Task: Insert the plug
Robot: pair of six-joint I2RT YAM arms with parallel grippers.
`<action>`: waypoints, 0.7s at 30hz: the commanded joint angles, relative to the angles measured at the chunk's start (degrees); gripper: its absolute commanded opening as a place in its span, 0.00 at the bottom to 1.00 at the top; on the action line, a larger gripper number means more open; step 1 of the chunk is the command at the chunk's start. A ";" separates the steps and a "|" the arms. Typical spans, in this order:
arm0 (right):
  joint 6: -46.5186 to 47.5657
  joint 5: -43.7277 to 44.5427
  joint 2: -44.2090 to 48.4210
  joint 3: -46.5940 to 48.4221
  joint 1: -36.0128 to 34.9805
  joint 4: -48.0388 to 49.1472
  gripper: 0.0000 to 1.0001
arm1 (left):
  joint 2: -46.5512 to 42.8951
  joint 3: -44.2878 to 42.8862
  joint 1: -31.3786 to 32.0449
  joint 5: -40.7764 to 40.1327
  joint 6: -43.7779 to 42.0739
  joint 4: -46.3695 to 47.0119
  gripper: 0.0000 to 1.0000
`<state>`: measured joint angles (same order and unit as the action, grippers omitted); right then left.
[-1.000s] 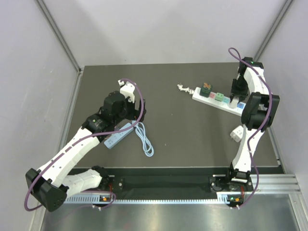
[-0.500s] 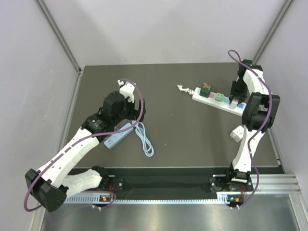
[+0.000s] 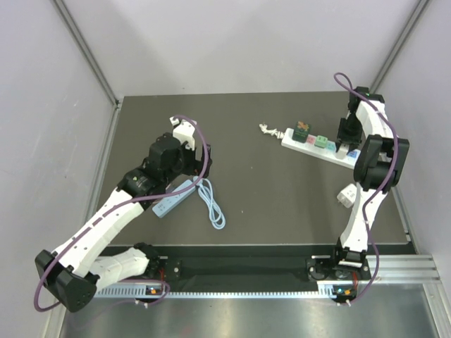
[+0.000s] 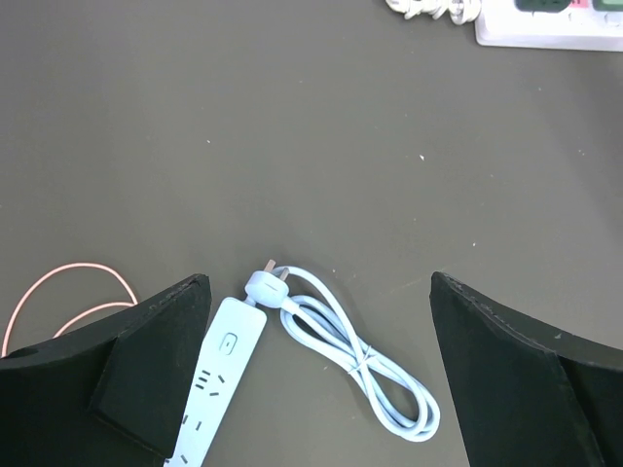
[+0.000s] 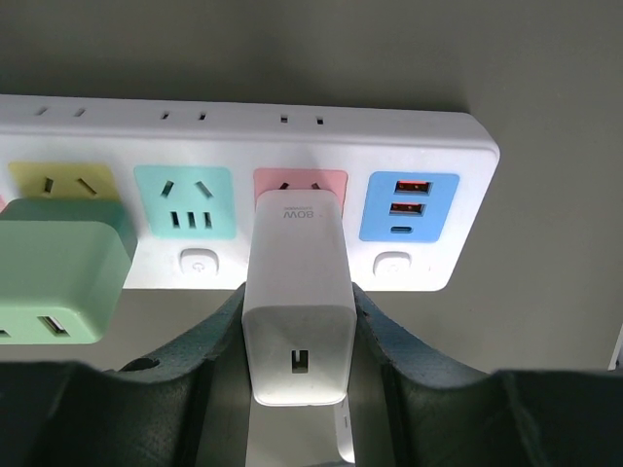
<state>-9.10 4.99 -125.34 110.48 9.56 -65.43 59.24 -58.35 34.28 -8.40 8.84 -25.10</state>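
Observation:
A white 80W charger plug (image 5: pixel 297 311) is pinched between the dark fingers (image 5: pixel 219 336) of my right gripper (image 5: pixel 297 329), which is shut on it. Its front end sits over the pink socket (image 5: pixel 333 182) of the white power strip (image 5: pixel 243 126). The prongs are hidden, so how deep they sit cannot be told. In the top view the right gripper (image 3: pixel 344 144) hangs over the right end of that strip (image 3: pixel 310 148). My left gripper (image 4: pixel 321 379) is open above a light blue power strip (image 4: pixel 209 389) and its coiled cable (image 4: pixel 365 362).
A green adapter (image 5: pixel 58 277) fills a socket left of the teal one (image 5: pixel 183 214); a blue USB panel (image 5: pixel 409 206) lies to the right. A small white adapter (image 3: pixel 347 195) lies near the right arm. The strip's bundled white cord (image 3: pixel 268 128) lies at its left end.
The right arm has shifted very slightly over the strip's right end with the plug in its grip. The left arm has barely moved.

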 commanded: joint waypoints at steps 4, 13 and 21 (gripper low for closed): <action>-0.39 0.89 0.53 8.42 -0.07 0.21 0.35 | -1.68 0.34 0.26 1.19 0.82 3.22 0.99; -0.48 2.30 6.77 12.50 0.02 -1.11 0.71 | -1.15 0.43 0.43 -1.78 0.21 3.22 0.99; -7.05 5.90 24.24 -7.87 0.02 5.65 0.83 | -1.50 0.95 0.35 -3.90 -0.67 3.66 0.99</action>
<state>-11.84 7.90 -110.13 109.30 9.52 -63.68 58.43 -57.54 34.54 -10.33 8.93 -24.49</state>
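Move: The right fingers still hold the white charger, standing on the strip's second pink socket; its body is practically at the hand point, with the socket about 4 cm below. From that hand, the light-green charger is roughly 8 cm left and 2 cm ahead, the blue USB panel some 4 cm right, 1 cm back and 4 cm down, and the white cube adapter about 17 cm back and 2 cm right. From the left hand, the white charger is about 47 cm right, 9 cm ahead and 18 cm down. The right fingers let go of the white charger, opening from around it to nearly wide. The hand climbs away from the strip, some 10 cm in all, first leaning forward over about 4.5 cm, then drawing back by as much while still rising. The wrist tilts so the fingertips swing forward, about 15 degrees. ##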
